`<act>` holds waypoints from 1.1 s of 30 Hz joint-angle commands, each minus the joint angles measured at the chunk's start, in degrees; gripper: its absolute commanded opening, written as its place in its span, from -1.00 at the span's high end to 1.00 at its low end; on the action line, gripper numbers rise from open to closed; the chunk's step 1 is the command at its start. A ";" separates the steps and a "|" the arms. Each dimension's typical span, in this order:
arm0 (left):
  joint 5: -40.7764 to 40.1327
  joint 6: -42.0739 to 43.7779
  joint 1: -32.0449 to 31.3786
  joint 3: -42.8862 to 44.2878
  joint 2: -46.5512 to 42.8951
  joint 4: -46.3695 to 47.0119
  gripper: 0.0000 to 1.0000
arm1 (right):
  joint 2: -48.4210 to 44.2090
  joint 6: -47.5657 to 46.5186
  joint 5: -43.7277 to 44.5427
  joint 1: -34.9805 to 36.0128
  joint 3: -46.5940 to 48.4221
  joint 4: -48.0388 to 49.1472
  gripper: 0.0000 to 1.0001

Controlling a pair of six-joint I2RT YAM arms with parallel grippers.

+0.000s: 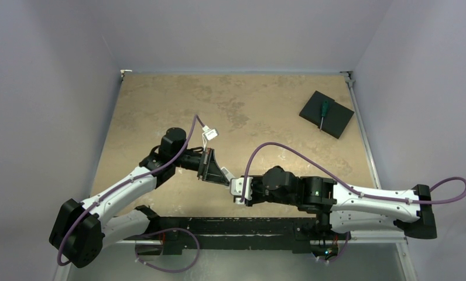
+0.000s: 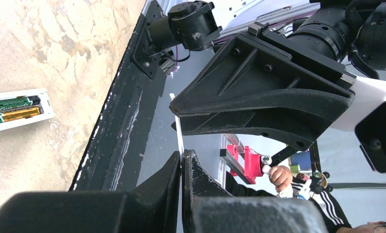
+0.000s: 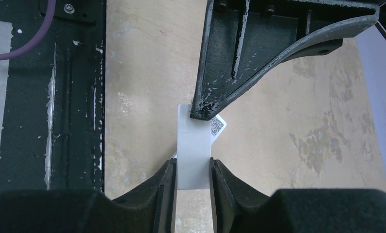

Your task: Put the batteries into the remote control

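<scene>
The white remote control point(image 2: 17, 110) lies back-up on the tan table at the left of the left wrist view. Its recess is uncovered, with two batteries side by side: a dark green one point(image 2: 12, 104) and a gold one point(image 2: 16, 114). My left gripper point(image 2: 182, 154) is shut on a thin white battery cover point(image 2: 179, 127), held edge-on above the table. My right gripper point(image 3: 193, 164) faces it, and its two fingers press on the long edges of the same cover point(image 3: 193, 145). In the top view both grippers point(image 1: 228, 181) meet in front of the arm bases.
A black square pad point(image 1: 330, 117) with a green-handled screwdriver point(image 1: 323, 111) on it sits at the far right of the table. A black rail point(image 1: 230, 225) runs along the near edge. A white slip with a QR code point(image 3: 218, 125) shows behind the cover.
</scene>
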 commanded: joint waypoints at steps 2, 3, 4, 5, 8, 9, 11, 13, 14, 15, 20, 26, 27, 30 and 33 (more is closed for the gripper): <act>1.56 -0.22 0.04 0.61 -0.73 2.65 1.00 | 0.02 -0.73 -0.47 -0.32 0.65 2.59 0.55; 1.51 -0.19 0.04 0.56 -0.65 2.52 1.00 | -0.05 -0.74 -0.44 -0.33 0.70 2.54 0.58; 1.31 -0.13 0.04 0.60 -0.51 2.27 1.00 | -0.07 -0.62 -0.31 -0.32 0.68 2.55 0.60; 1.06 -0.02 0.08 0.63 -0.40 1.84 1.00 | -0.15 -0.44 -0.22 -0.32 0.78 2.56 0.62; -0.56 0.71 0.09 0.85 0.01 0.48 0.76 | -0.19 1.55 0.56 -0.32 1.21 2.29 0.63; -1.10 0.78 0.11 0.82 0.04 0.27 0.66 | -0.06 2.96 0.95 -0.32 1.64 2.02 0.63; -2.74 1.15 0.13 1.11 -0.16 -0.52 0.52 | 0.64 5.46 1.57 -0.33 2.74 0.61 0.63; -5.21 2.55 0.12 1.91 -0.60 -2.57 0.39 | 1.90 7.51 4.02 -0.32 4.30 -1.54 0.65; -6.35 3.55 0.13 2.46 -0.70 -3.76 0.36 | 2.60 9.17 4.55 -0.32 4.97 -2.89 0.65; -7.80 4.39 0.14 3.14 -0.78 -6.40 0.34 | 3.36 10.72 4.89 -0.32 5.71 -3.73 0.66; -15.96 7.98 0.13 6.08 -1.30 -13.50 0.28 | 6.31 20.36 5.90 -0.32 7.97 -6.87 0.68; -29.78 12.53 0.12 8.96 -3.18 -23.41 0.27 | 7.74 28.47 5.39 -0.30 8.30 -7.08 0.67; -31.63 12.85 0.17 9.24 -3.78 -24.46 0.27 | 8.02 29.63 5.39 -0.32 8.09 -7.36 0.67; -36.78 13.70 0.12 9.90 -5.38 -26.83 0.27 | 8.82 32.35 6.02 -0.32 6.83 -7.41 0.69; -40.41 14.06 0.12 9.97 -6.73 -27.78 0.27 | 9.44 34.88 7.09 -0.28 5.43 -7.06 0.69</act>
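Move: Both hands still grip the white battery cover, its middle roughly 2 cm to the right of the left hand and 1 cm back. The remote lies back up on the table, some 7 cm ahead of the right hand, 1 cm left and 19 cm below. Its two batteries are about 4 cm ahead of that hand and 2 cm to its right. From the left hand the remote is about 6 cm ahead and 3 cm right, 18 cm below. The left fingers let go of the cover's far end, opening about a third, and that hand draws off forward, down and then left, some 8 cm in all, rolling and swinging counter-clockwise. The right hand keeps its grip on the cover's edges and, after a short pause, sinks about 3 cm towards the remote, turning clockwise and tipping over by some 30 degrees. ##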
